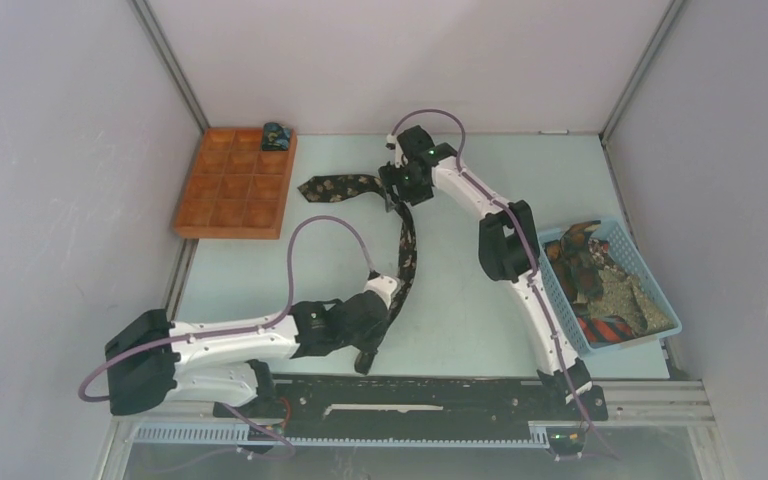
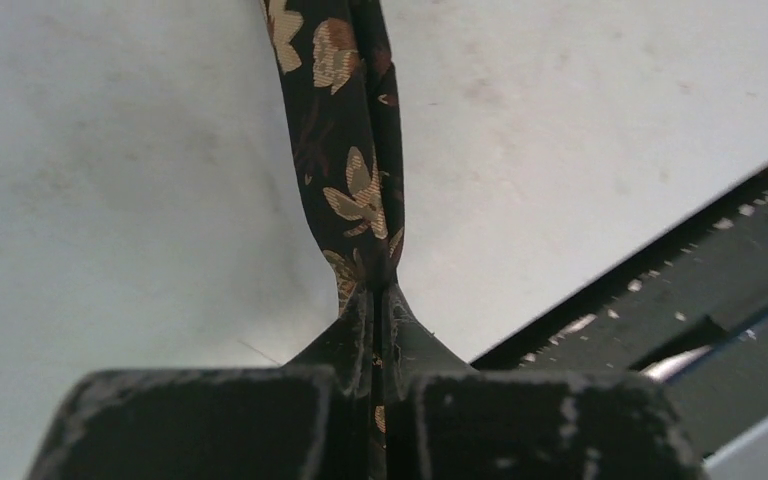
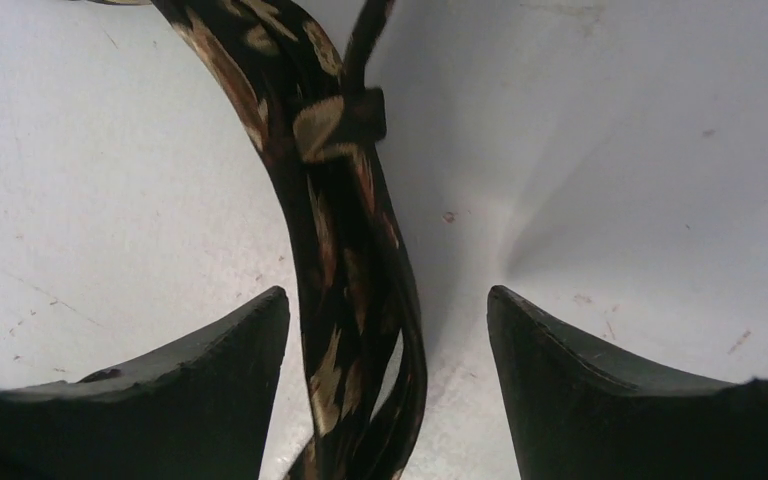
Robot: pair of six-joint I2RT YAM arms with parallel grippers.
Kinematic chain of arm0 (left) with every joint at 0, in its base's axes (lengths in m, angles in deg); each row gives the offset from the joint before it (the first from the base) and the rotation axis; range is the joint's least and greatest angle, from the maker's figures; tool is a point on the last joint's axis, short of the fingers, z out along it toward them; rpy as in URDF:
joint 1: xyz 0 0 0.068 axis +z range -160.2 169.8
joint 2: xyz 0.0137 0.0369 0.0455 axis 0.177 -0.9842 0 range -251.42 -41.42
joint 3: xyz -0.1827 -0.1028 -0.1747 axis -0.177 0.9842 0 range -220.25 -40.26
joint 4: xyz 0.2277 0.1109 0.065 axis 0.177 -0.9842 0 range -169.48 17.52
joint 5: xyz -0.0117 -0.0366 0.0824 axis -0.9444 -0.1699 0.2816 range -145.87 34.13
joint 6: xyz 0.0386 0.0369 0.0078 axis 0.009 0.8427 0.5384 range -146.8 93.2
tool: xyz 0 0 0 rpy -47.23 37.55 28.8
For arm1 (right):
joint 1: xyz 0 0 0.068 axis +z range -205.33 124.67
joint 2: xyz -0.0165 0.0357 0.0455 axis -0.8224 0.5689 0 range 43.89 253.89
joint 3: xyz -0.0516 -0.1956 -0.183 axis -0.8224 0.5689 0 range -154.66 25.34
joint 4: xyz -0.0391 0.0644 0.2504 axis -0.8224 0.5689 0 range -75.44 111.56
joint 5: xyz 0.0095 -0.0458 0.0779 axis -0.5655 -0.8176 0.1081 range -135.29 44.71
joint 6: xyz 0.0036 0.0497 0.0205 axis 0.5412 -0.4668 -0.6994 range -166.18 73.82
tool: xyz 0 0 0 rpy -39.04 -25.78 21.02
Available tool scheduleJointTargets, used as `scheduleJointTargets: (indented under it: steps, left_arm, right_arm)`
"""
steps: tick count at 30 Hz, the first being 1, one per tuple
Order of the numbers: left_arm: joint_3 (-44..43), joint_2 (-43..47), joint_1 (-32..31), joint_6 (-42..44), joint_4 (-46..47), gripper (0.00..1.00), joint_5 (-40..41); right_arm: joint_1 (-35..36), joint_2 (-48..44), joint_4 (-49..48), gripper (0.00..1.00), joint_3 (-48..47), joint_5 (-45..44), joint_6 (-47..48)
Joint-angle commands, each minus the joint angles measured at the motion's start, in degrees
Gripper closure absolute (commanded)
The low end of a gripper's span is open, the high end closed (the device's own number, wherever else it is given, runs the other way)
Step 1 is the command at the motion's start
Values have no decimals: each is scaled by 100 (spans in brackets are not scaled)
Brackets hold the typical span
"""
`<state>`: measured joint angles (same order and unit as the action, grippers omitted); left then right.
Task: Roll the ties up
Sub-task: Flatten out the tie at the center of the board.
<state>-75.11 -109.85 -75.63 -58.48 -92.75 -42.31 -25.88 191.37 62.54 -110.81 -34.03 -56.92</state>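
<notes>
A black tie with a tan leaf pattern [image 1: 405,250] lies on the table, its wide end [image 1: 335,187] pointing left toward the tray. My left gripper [image 1: 394,297] is shut on the tie's narrow near part. In the left wrist view the fabric [image 2: 350,150] runs away from the pinched fingertips of the left gripper [image 2: 375,297]. My right gripper [image 1: 400,195] stands open over the tie's bend. Between the two spread fingers of the right gripper [image 3: 388,300] the twisted fabric [image 3: 345,250] passes, touching neither.
An orange compartment tray [image 1: 222,210] sits at the far left with a small dark rolled bundle [image 1: 277,135] in its back right cell. A blue mesh basket [image 1: 660,300] at the right holds several loose ties [image 1: 600,280]. A black rail [image 1: 440,395] runs along the near edge.
</notes>
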Motion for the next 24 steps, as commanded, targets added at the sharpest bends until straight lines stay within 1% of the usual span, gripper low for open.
scheduleJointTargets:
  steps: [1,3,5,8,10,11,12,18,21,24]
  left_arm:
    - [84,268,-318,-229,240,100,-365]
    - [136,304,-457,-319,234,100,-391]
    - [196,349,-561,-411,245,100,-415]
    - [280,556,-664,-578,291,100,-468]
    - [330,751,-689,-669,308,100,-507]
    - [342,859,-690,-706,302,100,-518]
    - [354,970,-691,-734,297,100,-522]
    - [115,1506,-691,-787,67,100,-453]
    - [-177,1516,-684,-726,73,100,-527]
    - [-453,1328,-677,-594,93,100,-539]
  right_arm:
    - [172,97,-344,26,-337,-81,-12]
    - [282,105,-578,30,-333,-199,-47]
    - [339,135,-795,40,-341,-331,-114]
    - [335,201,-938,65,-427,-215,-293]
    - [289,189,-976,88,-430,-72,-443]
    - [244,159,-987,98,-429,20,-564]
    - [203,114,-985,100,-410,98,-666]
    - [-299,-621,-1243,100,135,637,-1259]
    - [-722,-1079,-1138,100,377,700,-1340]
    - [-1155,-1516,-975,100,602,750,-1363]
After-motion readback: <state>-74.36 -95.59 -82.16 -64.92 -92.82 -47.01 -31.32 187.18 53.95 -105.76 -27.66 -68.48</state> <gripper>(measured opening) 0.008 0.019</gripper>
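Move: The right gripper stands open and low over the tie; the stretch to grip, at the bend beside the keeper loop, lies about 4 cm left of it, 2 cm ahead and 2 cm below. The wide blade is some 12 cm to its left and 3 cm ahead, the wooden tray roughly 38 cm left and 4 cm ahead. The left gripper already holds the near part; the board's near edge is about 8 cm straight behind it and 4 cm below, the bend about 35 cm straight ahead and 3 cm below. Sweep the right gripper about 5 cm left and shut its fingers on the tie by the keeper loop, then reverse and draw it some 6 cm right, forward and up as the wrist turns slightly clockwise. Keep the left gripper pinching the near part while bringing it about 4.5 cm back towards the near edge and a little right, then raise it about 6 cm. ##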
